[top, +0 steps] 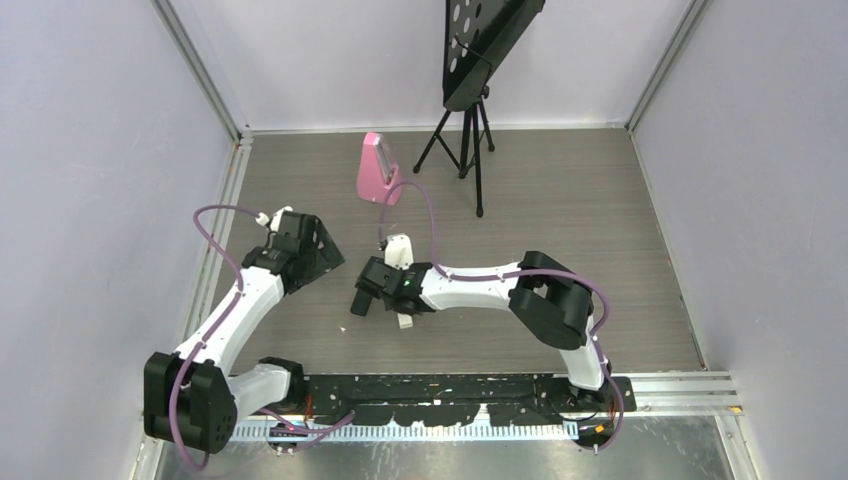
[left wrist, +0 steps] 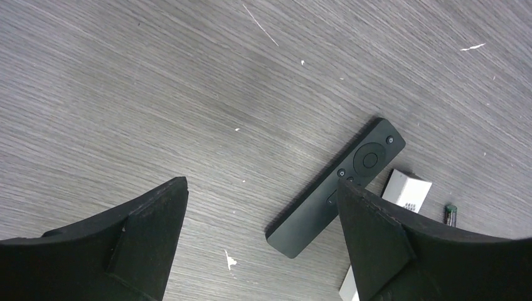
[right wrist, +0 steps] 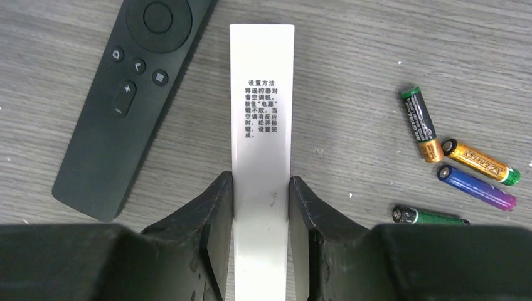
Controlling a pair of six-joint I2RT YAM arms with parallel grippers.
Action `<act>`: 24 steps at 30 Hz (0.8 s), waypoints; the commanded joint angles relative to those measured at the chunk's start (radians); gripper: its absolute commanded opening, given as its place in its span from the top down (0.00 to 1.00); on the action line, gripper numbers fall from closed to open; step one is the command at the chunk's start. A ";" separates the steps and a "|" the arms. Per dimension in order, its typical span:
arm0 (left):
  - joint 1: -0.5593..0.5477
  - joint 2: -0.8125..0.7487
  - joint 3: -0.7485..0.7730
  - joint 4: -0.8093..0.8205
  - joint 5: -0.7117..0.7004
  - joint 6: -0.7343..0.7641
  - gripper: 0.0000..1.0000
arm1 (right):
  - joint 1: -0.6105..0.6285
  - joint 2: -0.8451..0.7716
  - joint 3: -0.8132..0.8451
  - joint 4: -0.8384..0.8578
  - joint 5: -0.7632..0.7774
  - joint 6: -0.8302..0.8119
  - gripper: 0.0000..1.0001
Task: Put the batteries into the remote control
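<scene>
The black remote control lies button side up on the grey table; the left wrist view also shows the remote control. Right beside it lies a white bar-shaped remote with printed text. My right gripper is shut on that white remote, its fingers pressed against both long sides. Several batteries lie to the right: a dark and gold one, a yellow one, a purple and blue one and a dark green one. My left gripper hangs open over bare table, left of the black remote.
A pink object stands at the back of the table. To the right of it is a tripod carrying a black perforated panel. Pale walls close in the table on the left, right and far sides.
</scene>
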 commanded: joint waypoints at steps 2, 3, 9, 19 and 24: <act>0.024 -0.056 -0.014 0.037 0.098 0.067 0.10 | -0.053 -0.060 -0.030 0.096 -0.069 -0.047 0.85; 0.027 -0.059 -0.010 0.042 0.121 0.082 0.10 | -0.064 -0.095 -0.059 0.137 -0.092 -0.074 0.87; 0.035 -0.061 0.050 0.079 0.339 0.142 0.11 | -0.172 -0.350 -0.198 0.293 -0.381 -0.328 0.96; 0.033 -0.213 -0.047 0.643 1.048 0.195 0.12 | -0.364 -0.787 -0.319 0.261 -0.870 -0.483 0.98; 0.033 -0.243 -0.062 0.817 1.203 0.215 0.13 | -0.366 -0.876 -0.301 0.188 -1.019 -0.539 0.98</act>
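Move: The white remote lies on the table, already between my right fingertips, its middle about 2 cm ahead of that hand. From my open left hand it is some 14 cm to the right, 3 cm back and 7 cm down. The black remote lies about 7 cm right, 1 cm back and 7 cm below my left hand, and 7 cm left and 3 cm ahead of my right. The batteries are 10 cm right and 4 cm ahead of my right. Keeping my pinch on the white remote's sides, I lift it about 24 cm with my right hand, drawing it some 7 cm to the right as the wrist turns counter-clockwise and its left side rises. My left hand, fingers staying open, swings right over the black remote and up, about 14 cm each way, turning clockwise and tipping its fingers up towards the white remote. ##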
